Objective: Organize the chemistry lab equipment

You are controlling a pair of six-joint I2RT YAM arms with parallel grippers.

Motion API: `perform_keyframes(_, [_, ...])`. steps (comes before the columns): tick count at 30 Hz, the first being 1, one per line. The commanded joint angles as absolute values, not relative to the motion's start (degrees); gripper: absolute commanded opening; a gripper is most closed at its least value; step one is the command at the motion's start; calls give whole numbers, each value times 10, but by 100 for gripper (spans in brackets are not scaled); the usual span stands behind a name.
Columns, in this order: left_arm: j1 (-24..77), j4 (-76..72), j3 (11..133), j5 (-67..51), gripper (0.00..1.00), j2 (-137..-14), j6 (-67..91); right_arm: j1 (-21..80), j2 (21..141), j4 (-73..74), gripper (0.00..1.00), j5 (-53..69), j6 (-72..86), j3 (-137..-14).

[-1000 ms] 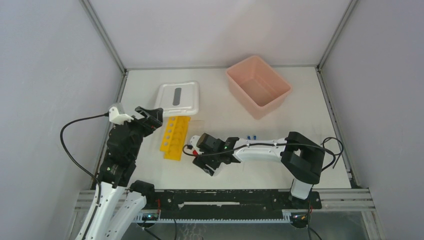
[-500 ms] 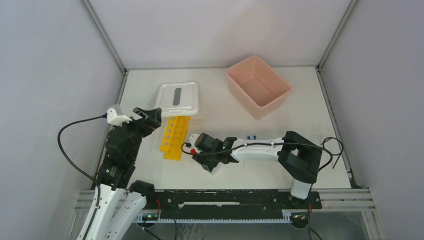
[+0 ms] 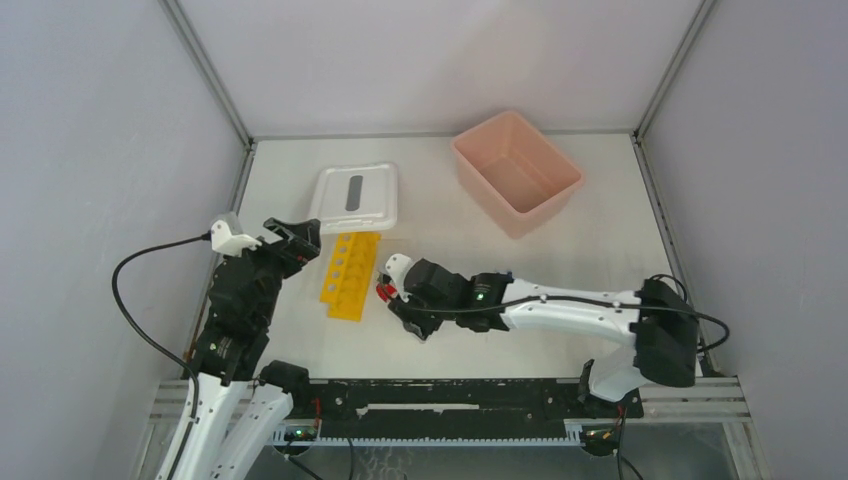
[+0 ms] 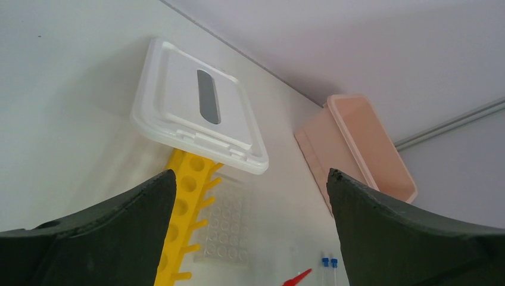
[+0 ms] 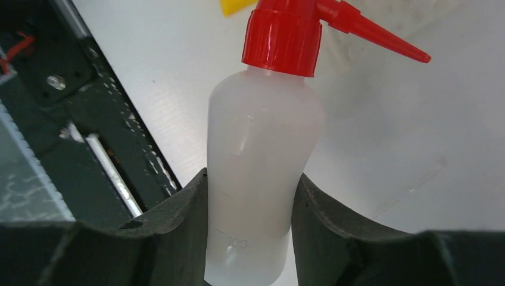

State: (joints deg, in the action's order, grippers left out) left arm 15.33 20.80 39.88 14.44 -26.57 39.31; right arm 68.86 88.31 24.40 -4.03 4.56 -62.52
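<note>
My right gripper (image 5: pixel 253 179) is shut on the translucent squeeze bottle (image 5: pixel 262 149), both fingers pressed against its body below the red cap and nozzle. From above, the bottle (image 3: pixel 396 268) sits just right of the yellow tube rack (image 3: pixel 350 275). My left gripper (image 4: pixel 250 176) is open and empty, hovering left of the rack. Its view shows the yellow rack (image 4: pixel 178 202), the small clear grid rack (image 4: pixel 229 229) beside it, two blue-capped tubes (image 4: pixel 329 262) and the red nozzle tip (image 4: pixel 298 278).
A white lid (image 3: pixel 355 195) with a grey slot lies behind the yellow rack, overlapping its far end. The pink tub (image 3: pixel 470 160) stands at the back right. The black front rail (image 3: pixel 450 395) runs close in front of the held bottle.
My right gripper has closed onto the squeeze bottle and lifted it, so its white body now shows. The right arm's elbow has swung out to the right. The left arm barely shifted.
</note>
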Motion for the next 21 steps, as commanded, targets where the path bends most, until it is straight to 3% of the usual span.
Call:
perform_keyframes(1, [156,208,427,156,100,-259,403,697,804,250,39,-66,66,-633])
perform_keyframes(10, [155,210,439,154,100,-263,404,632,681,240,39,-172,66,-635])
perform_keyframes(15, [156,209,444,152,100,-268,405,507,654,197,39,-183,46,-656])
perform_keyframes(21, [156,205,446,148,100,-273,405,361,709,114,39,-167,21,-706])
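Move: I already hold the wash bottle with its red cap clear of the table in my right hand. The pink box I carry it to lies about 31 cm ahead of that hand and 23 cm to its right, its middle some 5 cm lower. The blue-capped tubes lie about 9 cm ahead and 18 cm right, the clear plate about 14 cm ahead and 5 cm left, both some 10 cm down. From my left hand the pink box is roughly 21 cm ahead, 40 cm right and 22 cm lower. Keeping the wash bottle pinched, I first lift my right hand nearly straight up, then swing it with growing speed forward and right towards the pink box, still rising: about 17 cm up, 16 cm forward and 14 cm right in all. On the way I turn the wrist clockwise some 35 degrees and tip the fingers up, from slanting steeply down and left to pointing more forward. ##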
